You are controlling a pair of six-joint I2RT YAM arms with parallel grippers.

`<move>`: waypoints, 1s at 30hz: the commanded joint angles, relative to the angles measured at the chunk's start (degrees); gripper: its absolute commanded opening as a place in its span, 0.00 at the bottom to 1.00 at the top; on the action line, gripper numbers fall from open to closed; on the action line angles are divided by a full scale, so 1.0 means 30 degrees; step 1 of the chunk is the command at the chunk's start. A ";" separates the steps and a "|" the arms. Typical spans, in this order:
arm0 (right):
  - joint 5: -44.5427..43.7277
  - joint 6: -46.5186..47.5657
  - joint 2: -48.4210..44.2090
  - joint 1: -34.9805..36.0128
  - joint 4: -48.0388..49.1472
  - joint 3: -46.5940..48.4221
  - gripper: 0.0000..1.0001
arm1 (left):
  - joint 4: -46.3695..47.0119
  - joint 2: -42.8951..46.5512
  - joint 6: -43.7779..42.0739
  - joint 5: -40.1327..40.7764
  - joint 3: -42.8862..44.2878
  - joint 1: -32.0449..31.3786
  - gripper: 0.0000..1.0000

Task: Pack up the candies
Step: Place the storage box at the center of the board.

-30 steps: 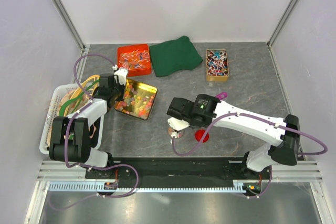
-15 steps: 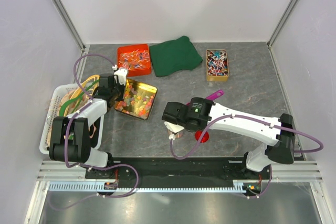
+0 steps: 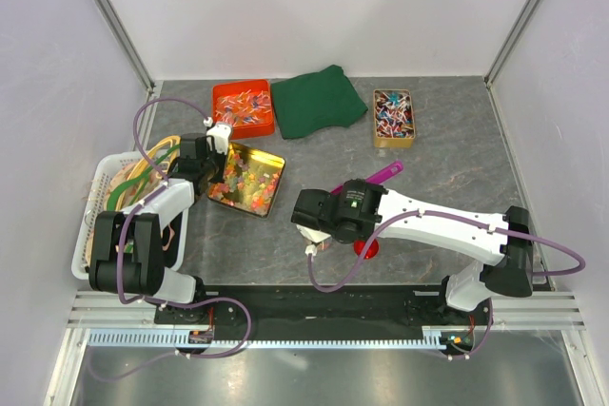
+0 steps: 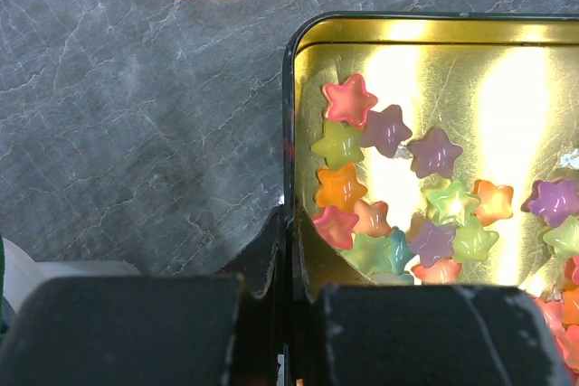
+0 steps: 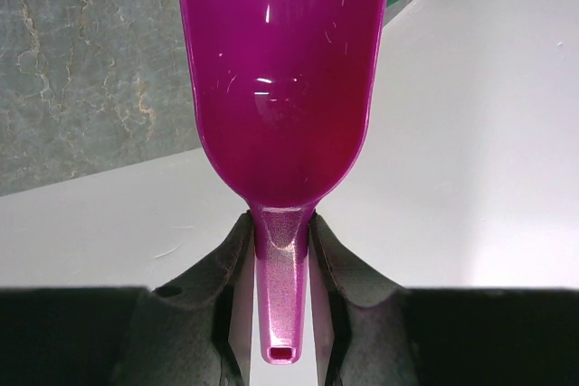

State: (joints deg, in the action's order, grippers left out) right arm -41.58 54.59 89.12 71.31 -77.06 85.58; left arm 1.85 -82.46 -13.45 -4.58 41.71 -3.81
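Observation:
The candies (image 4: pixel 425 214) are small glossy star pieces in orange, pink, green and purple, lying in an open gold tin (image 4: pixel 290 133). In the top view the tin (image 3: pixel 270 166) sits left of centre with the candies (image 3: pixel 240 187) heaped in it. My left gripper (image 4: pixel 291 223) is shut on the tin's left rim, one finger inside and one outside; in the top view this gripper (image 3: pixel 211 166) is at the tin's left edge. My right gripper (image 5: pixel 282 223) is shut on the handle of an empty magenta scoop (image 5: pixel 280 70). That scoop (image 3: pixel 379 174) hangs right of the tin, apart from it.
An orange tray (image 3: pixel 243 106) of wrapped sweets, a green cloth (image 3: pixel 319 100) and a wooden box (image 3: pixel 393 118) of twist-wrapped sweets line the back. A white basket (image 3: pixel 105 206) stands at the left edge. A red round thing (image 3: pixel 366 247) lies partly under the right arm.
The right arm has shifted left toward the tin and turned the scoop, so more of its length shows. The left arm and tin have not moved.

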 commanded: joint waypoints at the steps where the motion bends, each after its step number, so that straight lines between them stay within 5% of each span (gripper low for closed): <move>1: -0.0848 -0.0178 -0.0146 0.0079 -0.0391 0.1149 0.00 | 0.1435 0.0591 -0.0115 -0.0641 0.0714 0.0158 0.02; 19: 0.6123 -0.0911 -0.0234 -0.2440 0.1016 0.4138 0.00 | -0.1903 -0.2159 -0.0730 -0.2926 0.2675 0.0070 0.02; 30: 0.7561 -0.0325 -0.0264 -0.3642 0.2510 0.4754 0.00 | -0.3076 -0.4417 -0.1111 -0.1521 0.3819 -0.0603 0.11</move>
State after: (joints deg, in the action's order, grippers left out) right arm -21.39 52.75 89.12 61.19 -73.23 97.27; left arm -7.22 -94.65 -15.46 -9.23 50.06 -4.99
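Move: Beneath the left hand, which already pinches the storage box's left wall, the set-down spot on the board has its middle about 8 cm right, 3 back and 7 below. The red candy tray is 17 cm ahead and 5 right of this hand; the green cloth, 18 ahead and 22 right. The glass jar stands 2 cm back, 5 left and 17 below the right hand; the red lid, 1 ahead, 6 right, 23 below. Lowering the storage box towards the board, the left hand sinks about 4.5 cm, faster near the end, drifting 2 cm right and tipping nose-down some 15 degrees; its fingers keep the wall and only begin to slacken at the last. The right hand, still gripping the scoop, rises 3 cm and shifts left near the jar, then dips slightly before easing left, forward and up, rolling its left side up throughout. ##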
